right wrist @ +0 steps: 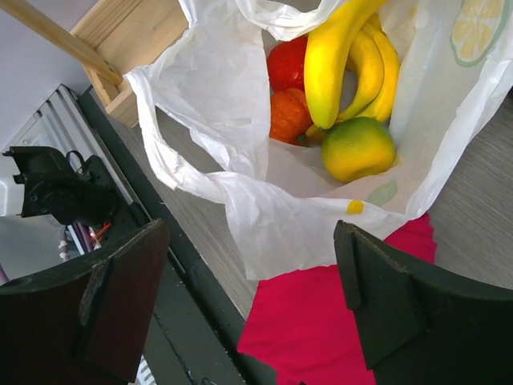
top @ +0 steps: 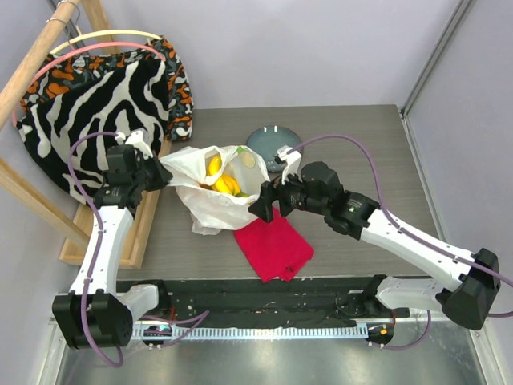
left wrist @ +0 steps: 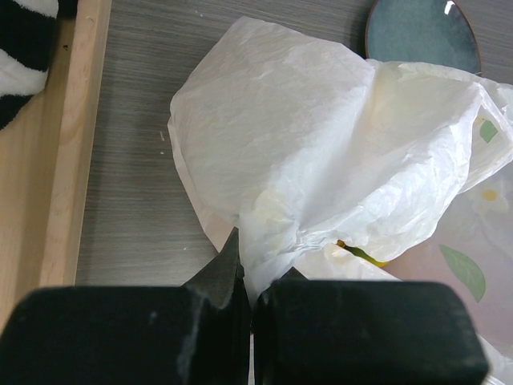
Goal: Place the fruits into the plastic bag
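The white plastic bag point(top: 200, 200) lies open in the middle of the table, printed with citrus slices. Inside it lie yellow bananas point(right wrist: 345, 56), a red fruit point(right wrist: 287, 62), an orange one point(right wrist: 288, 114) and a green-yellow one point(right wrist: 358, 148). From above mostly the bananas point(top: 222, 181) show in the bag's mouth. My left gripper point(left wrist: 252, 277) is shut on the plastic bag point(left wrist: 321, 152), pinching a gathered fold of its left edge. My right gripper point(right wrist: 252, 249) stands open just outside the bag's near right rim point(right wrist: 296, 216), with nothing between its fingers.
A red cloth point(top: 274, 247) lies under the bag's near edge and below my right gripper point(top: 263, 204). A dark round plate point(top: 268, 144) sits behind the bag. Zebra-striped fabric point(top: 96, 96) hangs at the back left over a wooden frame point(top: 144, 216).
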`<state>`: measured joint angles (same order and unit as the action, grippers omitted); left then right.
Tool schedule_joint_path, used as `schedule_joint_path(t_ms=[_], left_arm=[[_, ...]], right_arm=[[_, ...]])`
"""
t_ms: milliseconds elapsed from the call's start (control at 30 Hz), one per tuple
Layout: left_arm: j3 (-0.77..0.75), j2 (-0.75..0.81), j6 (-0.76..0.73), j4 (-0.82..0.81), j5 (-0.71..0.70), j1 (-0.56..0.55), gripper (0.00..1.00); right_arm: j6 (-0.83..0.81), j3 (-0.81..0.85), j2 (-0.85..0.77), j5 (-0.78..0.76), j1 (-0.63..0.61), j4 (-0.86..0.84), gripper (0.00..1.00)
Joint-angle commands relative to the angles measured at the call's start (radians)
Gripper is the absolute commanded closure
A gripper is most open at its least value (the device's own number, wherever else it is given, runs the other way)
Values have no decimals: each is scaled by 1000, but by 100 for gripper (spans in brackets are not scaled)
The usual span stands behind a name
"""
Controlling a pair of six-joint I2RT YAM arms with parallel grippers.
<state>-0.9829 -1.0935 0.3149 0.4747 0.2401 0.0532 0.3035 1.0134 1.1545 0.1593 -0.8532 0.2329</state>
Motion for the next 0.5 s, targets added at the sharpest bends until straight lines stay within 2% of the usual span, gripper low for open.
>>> schedule_joint_path(t_ms=[0, 33, 67, 100, 133, 267, 333, 467], left_arm=[[4, 20, 9, -47, 16, -3, 100], [4, 18, 9, -47, 15, -3, 100], [6, 20, 9, -48, 11, -3, 100], [7, 18, 9, -50, 13, -4, 100], [7, 18, 12, -54, 13, -4, 100], [15, 6, 42, -88, 44, -3, 100], [-5, -8, 73, -110, 53, -3, 100], [-94, 0, 105, -100, 42, -3, 100]], right_arm=[[6, 22, 74, -23, -1, -95, 18], [3, 30, 91, -38, -1, -95, 23], [-1, 42, 109, -65, 2, -96, 34], [-15, 68, 131, -72, 6, -95, 40], [-23, 85, 166, -78, 9, -95, 56], [-81, 218, 267, -99, 45, -96, 91], [-128, 348, 309, -98, 74, -92, 99], [-208, 634, 425, -75, 114, -58, 99]])
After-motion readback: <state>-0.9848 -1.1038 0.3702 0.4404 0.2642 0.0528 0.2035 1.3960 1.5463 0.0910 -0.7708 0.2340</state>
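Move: The plastic bag's free right rim, the next thing to be pinched, lies about 4 cm ahead of the open right hand, 3 cm to its left and 5 cm below. Down in the bag the bananas are some 12 cm left, 4 cm ahead and 18 cm below; the empty plate lies about 12 cm ahead, 2 cm right, and the red cloth 15 cm back, 1 cm left, both roughly 23 cm below. From the left hand that rim is about 23 cm right, 2 cm back. The bag's loose right rim is taken between the right fingers: they dip about 4 cm while going forward and a little left, shutting from wide open to pinch the plastic. Then, still pinching, the right hand sweeps on forward and rises some 6 cm, ending about 11 cm ahead of its start. The left fingers keep their hold on the other side. ##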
